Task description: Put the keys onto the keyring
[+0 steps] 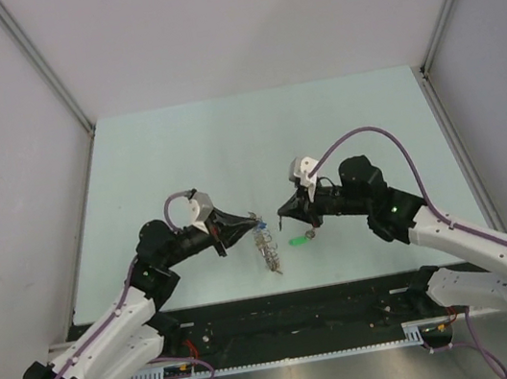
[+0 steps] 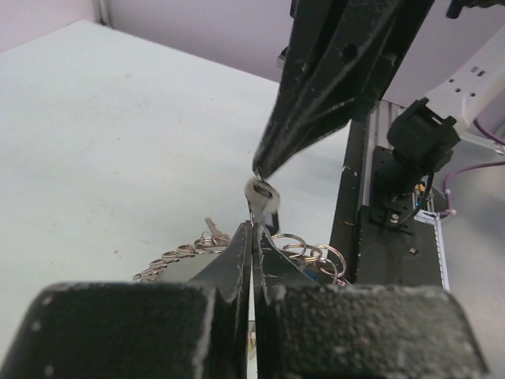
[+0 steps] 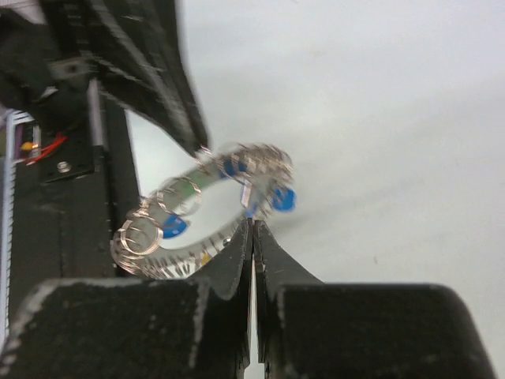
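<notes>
The keyring (image 3: 162, 225), a large grey-silver ring edged with small wire loops, hangs tilted above the table. It carries blue-headed keys (image 3: 284, 199). My left gripper (image 1: 260, 220) is shut on the ring's upper edge; its loops (image 2: 304, 251) spread behind the shut jaws in the left wrist view. My right gripper (image 1: 283, 212) faces it from the right, also shut, pinching what looks like a small silver key (image 2: 263, 197). The two gripper tips almost meet. A green-headed key (image 1: 296, 241) lies on the table under the right gripper.
The pale green table (image 1: 227, 145) is enclosed by grey walls with metal corner posts (image 1: 37, 60). A black rail with cables (image 1: 293, 309) runs along the near edge between the arm bases. A small metal piece (image 1: 311, 231) sits beside the green key.
</notes>
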`<state>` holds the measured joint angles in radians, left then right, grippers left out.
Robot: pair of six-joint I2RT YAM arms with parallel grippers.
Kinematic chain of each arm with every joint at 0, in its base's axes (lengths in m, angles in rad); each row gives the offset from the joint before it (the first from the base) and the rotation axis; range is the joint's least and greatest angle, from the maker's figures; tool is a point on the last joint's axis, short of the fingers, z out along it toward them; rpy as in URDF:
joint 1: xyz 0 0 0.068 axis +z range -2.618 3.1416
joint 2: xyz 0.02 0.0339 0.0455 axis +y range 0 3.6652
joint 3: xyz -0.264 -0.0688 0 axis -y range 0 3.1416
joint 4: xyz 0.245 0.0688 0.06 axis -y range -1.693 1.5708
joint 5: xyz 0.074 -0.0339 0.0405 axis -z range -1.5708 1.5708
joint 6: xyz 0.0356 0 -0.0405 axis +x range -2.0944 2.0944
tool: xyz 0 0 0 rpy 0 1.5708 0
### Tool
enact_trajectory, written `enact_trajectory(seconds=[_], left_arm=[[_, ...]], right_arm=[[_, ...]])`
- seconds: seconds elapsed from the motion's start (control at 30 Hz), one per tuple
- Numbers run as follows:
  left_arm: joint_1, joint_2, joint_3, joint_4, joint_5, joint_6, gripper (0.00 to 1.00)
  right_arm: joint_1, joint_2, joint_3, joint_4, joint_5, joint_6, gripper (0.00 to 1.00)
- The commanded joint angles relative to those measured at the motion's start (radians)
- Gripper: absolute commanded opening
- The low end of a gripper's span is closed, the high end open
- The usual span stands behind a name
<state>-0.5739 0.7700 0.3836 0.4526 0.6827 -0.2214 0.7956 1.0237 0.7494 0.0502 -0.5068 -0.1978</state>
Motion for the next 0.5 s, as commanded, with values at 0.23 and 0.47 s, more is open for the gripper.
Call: enact_trajectory(seconds=[0.23,0.47], left_arm=[[-0.006,0.051,-0.006,0.060,-0.117,-0.045,0.00],[-0.007,0.019,0.006,0.024,-0.135,-0.030,0.00]], right_arm=[[-0.171,-0.036,-0.002,-0.464,0.368,0.434,0.00],[-0.220,0.071,-0.018,-0.576,0.478,0.486,0.00]])
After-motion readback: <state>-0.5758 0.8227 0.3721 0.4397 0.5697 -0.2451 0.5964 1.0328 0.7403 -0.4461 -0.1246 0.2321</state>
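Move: The right hand holds a small key; the green-tagged key lying on the table, towards which the held one is being carried, is about 5 cm ahead of that hand, 7 cm to its right and some 23 cm below. The keyring, hanging from the left fingers, has its middle roughly 5 cm left, 3 cm back and 7 cm below the right hand. From the left hand the green-tagged key is about 5 cm ahead, 12 cm right and 22 cm down. The right hand, its fingers still shut on the small key, swings away from the keyring, right about 12 cm and down about 11 cm, going some 3 cm forward early on, down towards the table beside the green-tagged key, while the wrist turns clockwise and tips so that the fingers, first pointing left, end up slanting forward, left and down. The left hand keeps its pinch on the keyring and eases about 2 cm forward and 2 cm down, then holds there. ##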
